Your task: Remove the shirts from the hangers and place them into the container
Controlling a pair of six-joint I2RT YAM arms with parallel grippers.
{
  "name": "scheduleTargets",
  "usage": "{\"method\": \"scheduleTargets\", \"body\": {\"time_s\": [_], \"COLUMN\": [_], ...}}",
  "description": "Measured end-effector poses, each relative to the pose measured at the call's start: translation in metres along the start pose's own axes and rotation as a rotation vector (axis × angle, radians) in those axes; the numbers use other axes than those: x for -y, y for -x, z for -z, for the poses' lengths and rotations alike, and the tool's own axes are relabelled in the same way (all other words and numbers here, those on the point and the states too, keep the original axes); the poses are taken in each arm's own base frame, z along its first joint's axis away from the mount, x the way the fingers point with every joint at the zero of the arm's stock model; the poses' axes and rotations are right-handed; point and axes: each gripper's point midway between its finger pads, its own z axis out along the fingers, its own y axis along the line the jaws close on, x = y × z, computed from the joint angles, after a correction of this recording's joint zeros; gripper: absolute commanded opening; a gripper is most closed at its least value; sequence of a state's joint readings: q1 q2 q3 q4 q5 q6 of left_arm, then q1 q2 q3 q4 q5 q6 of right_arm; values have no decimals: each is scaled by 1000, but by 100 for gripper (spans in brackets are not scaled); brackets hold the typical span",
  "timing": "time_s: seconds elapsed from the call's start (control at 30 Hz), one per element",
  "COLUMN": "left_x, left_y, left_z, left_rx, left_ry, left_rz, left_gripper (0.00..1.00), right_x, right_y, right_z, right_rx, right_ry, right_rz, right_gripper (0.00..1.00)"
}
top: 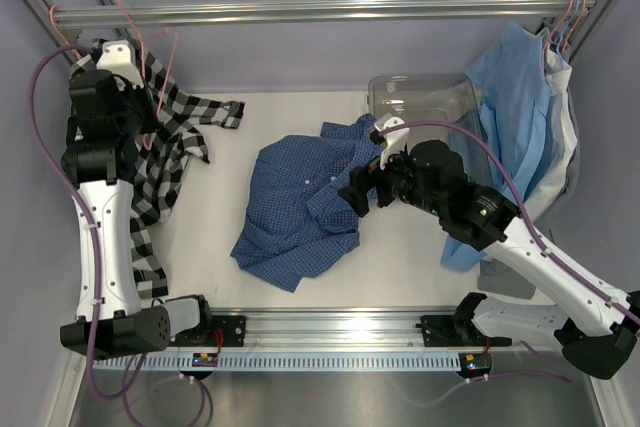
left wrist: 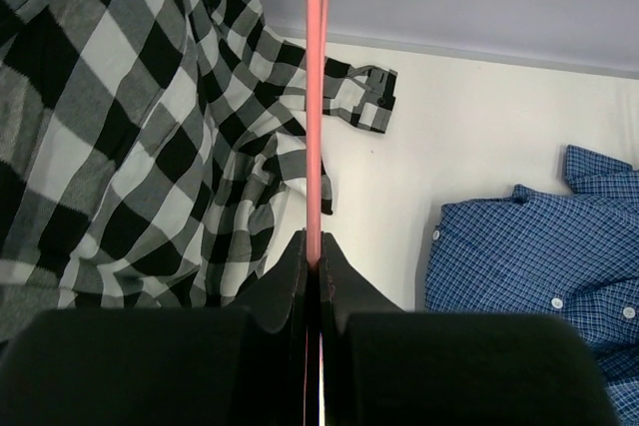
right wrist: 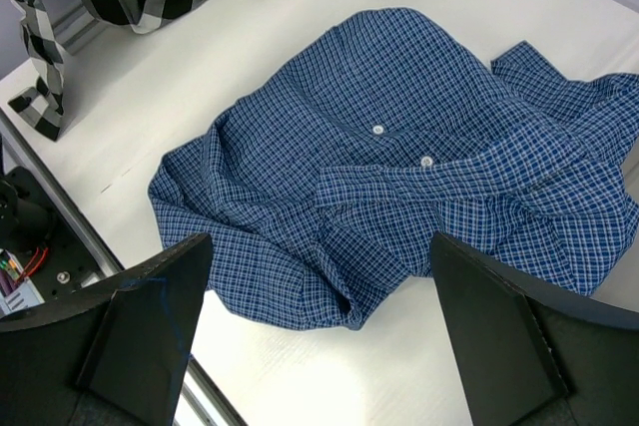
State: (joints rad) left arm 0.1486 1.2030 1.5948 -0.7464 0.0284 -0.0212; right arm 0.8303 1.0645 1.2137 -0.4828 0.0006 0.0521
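The black-and-white check shirt (top: 165, 152) hangs at the left, still on a pink hanger (left wrist: 316, 97) hooked over the rail. My left gripper (left wrist: 315, 246) is shut on another, empty hanger's thin wire; in the top view the left gripper (top: 138, 72) sits high against the shirt's collar area. The dark blue check shirt (top: 300, 202) lies crumpled on the table, off any hanger. Just above its right edge, my right gripper (right wrist: 319, 246) stands wide open with nothing between the fingers. The clear container (top: 400, 87) stands at the back right, behind the right gripper (top: 368, 182).
A metal rail (top: 320, 12) spans the back. Light blue and white garments (top: 520, 117) hang from pink hangers (top: 570, 7) at its right end, draping beside the container. A slotted track (top: 330, 327) runs along the near edge between the arm bases.
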Motion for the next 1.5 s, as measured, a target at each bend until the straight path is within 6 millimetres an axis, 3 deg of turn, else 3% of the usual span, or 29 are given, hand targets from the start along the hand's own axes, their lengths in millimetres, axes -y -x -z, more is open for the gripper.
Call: {"method": "scheduleTargets", "body": {"time_s": [0.2,0.37,0.4,0.5,0.53,0.63,0.67,0.73,0.97,1.17,1.3,1.5], "left_x": [3,3,3,2,2,2,1,0,4,44,78,120], "left_y": [-1,-23,-28,-35,-35,-33,-32,-28,-16,-14,-23,-45], "left_z": [-5,-6,-7,-7,-6,1,4,13,56,91,107,109], "left_rx": [-11,-46,-59,-79,-77,-67,-61,-42,36,69,42,-31], "left_ry": [-16,-13,-11,-2,2,10,14,24,26,-141,-285,-451], "left_rz": [12,44,49,67,75,94,99,114,158,126,77,37], "left_gripper": [0,1,16,36,51,77,90,99,99,99,99,99], "right_x": [1,2,2,2,3,4,5,7,20,31,38,47], "right_y": [-11,-15,-16,-23,-27,-44,-50,-63,-94,-121,-161,-230], "right_z": [3,1,0,-9,-14,-33,-40,-56,-114,-163,-189,-208], "right_rx": [-10,-17,-20,-47,-64,-131,-155,-206,-339,-411,-493,-634], "right_ry": [-2,-2,-3,-5,-7,-14,-17,-26,-103,-171,-212,-272], "right_rz": [-1,-2,-5,-8,-8,-9,-9,-9,-12,-32,-55,-83], "right_gripper": [99,99,99,99,99,99,99,100,99,99,99,100]}}
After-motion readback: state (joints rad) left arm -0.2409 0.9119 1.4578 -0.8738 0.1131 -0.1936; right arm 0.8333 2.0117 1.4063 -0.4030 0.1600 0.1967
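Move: Straight ahead of the left hand, which still pinches the emptied pink hanger, the rail runs about 9 cm farther out and 14 cm higher; the checked shirt hangs some 7 cm to that hand's left, 3 cm farther out and 20 cm lower. For the right hand, open and empty, the blue shirt lies about 10 cm ahead, 8 cm left and 33 cm down. The container stands 23 cm ahead and 15 cm right of it, 30 cm down. From the left hand, the blue shirt is 29 cm right, level fore and aft, 39 cm below. Lowering the hanger about 3.5 cm to set its hook on the rail, the left hand opens fully, then backs off some 10 cm and swings right, turning clockwise. The right hand sinks slowly, then plunges nearly 30 cm in all while reaching forward and left to the middle of the blue shirt, fingers staying wide open and tilting some 40 degrees to point steeply down. ##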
